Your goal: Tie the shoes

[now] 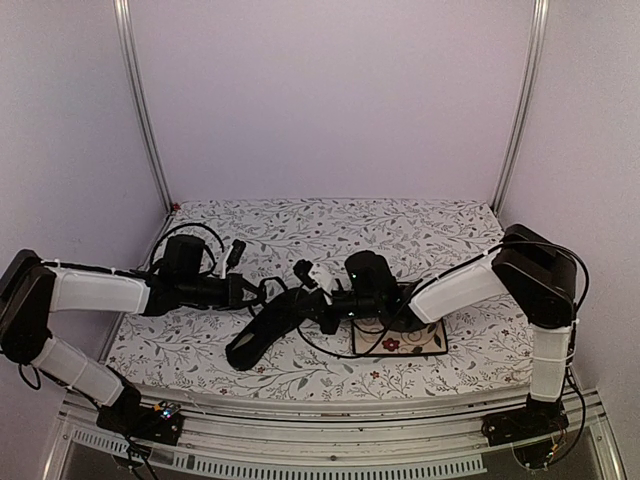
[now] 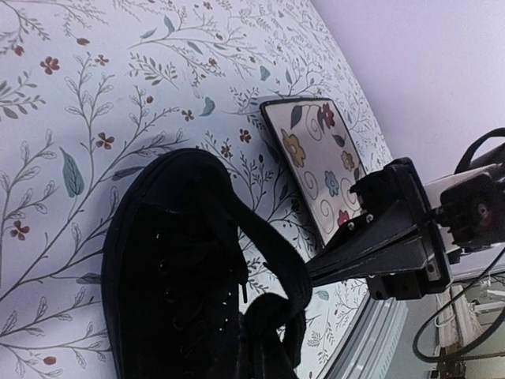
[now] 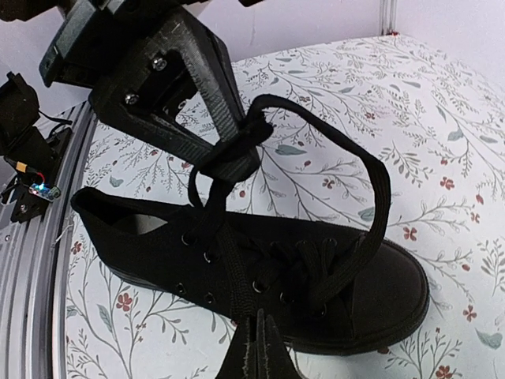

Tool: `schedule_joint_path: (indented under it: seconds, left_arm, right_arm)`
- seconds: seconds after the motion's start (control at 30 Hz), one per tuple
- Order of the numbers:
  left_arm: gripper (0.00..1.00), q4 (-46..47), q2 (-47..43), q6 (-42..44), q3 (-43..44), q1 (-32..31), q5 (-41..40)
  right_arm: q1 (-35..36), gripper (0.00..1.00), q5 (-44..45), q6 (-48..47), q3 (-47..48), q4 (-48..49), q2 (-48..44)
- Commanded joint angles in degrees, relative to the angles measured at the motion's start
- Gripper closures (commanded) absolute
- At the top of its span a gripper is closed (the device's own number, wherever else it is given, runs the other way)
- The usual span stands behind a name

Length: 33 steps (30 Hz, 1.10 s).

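Note:
The black shoe (image 1: 262, 335) lies on its sole on the floral cloth, heel toward the near edge. It also shows in the left wrist view (image 2: 170, 268) and the right wrist view (image 3: 150, 245). My left gripper (image 1: 252, 292) is above the shoe's opening, shut on a bunched lace (image 3: 230, 158). From it a long lace loop (image 3: 380, 185) arches to the toe eyelets. My right gripper (image 3: 259, 347) is beside the shoe's middle, shut on the other lace (image 3: 241, 276), which runs taut from the eyelets. In the left wrist view the right gripper's fingers (image 2: 355, 253) reach in from the right.
A square floral plate (image 1: 425, 343) lies flat on the cloth right of the shoe, under the right arm, and also shows in the left wrist view (image 2: 312, 154). The metal table rail (image 3: 31, 268) runs along the near edge. Pale walls close the back and sides.

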Motion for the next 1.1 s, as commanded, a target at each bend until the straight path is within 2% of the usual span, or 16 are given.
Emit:
schedule_joint_path:
  seconds: [0.0,0.1,0.23,0.37,0.53,0.87,1.07]
  left_arm:
    - [0.98,-0.5,0.6,1.2,-1.8,0.8,-1.0]
    - [0.91,-0.4,1.1,0.8,-2.9,0.8,-0.5]
    - [0.75,-1.6,-0.1,0.1,-4.1,0.8,-0.7]
    - [0.53,-3.4,-3.7,-0.8,-6.4,0.7,-1.9]
    - [0.39,-4.5,-7.6,-2.3,-9.8,0.7,-1.4]
    - [0.35,-9.9,-12.7,-4.9,-13.0,0.6,-2.1]
    - [0.34,-7.4,-11.5,-9.1,-16.0,-1.7,0.3]
  right_arm:
    - [0.2,0.98,1.0,6.2,-1.1,-10.5,-4.5]
    - [1.4,0.98,2.0,7.2,-1.2,-14.9,-6.2]
    - [1.7,0.98,0.8,8.7,1.3,-21.1,-6.5]
    - [1.9,0.98,-0.1,10.8,2.7,-25.8,-6.6]
    - [1.9,0.98,0.6,12.8,1.9,-27.5,-7.9]
    - [1.9,0.98,1.0,13.9,2.3,-27.2,-8.0]
    - [1.9,0.98,1.3,14.5,2.4,-27.3,-8.4]
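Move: The left fingers, shut with the lace wrapped round them, stand over the shoe; its ankle opening is about 8 cm back, 2 cm left and 7 cm below. The lace knot is 5 cm below them and 2 cm back, the toe roughly 2 cm ahead, 5 cm right and 8 cm down. From the right fingers, holding a lace, the knot lies level ahead, some 5 cm left and 4 cm below, the flowered pad 2 cm back and 21 cm right. Open the left gripper about two thirds and slip it out of the lace, bringing it back some 7 cm with a drop and a drift left, fingers tipping down towards the ankle opening. Keep the right gripper shut on its lace and draw it back, right and down about 6 cm in all, away from the knot, rolling over some 25 degrees, then hold it there. ##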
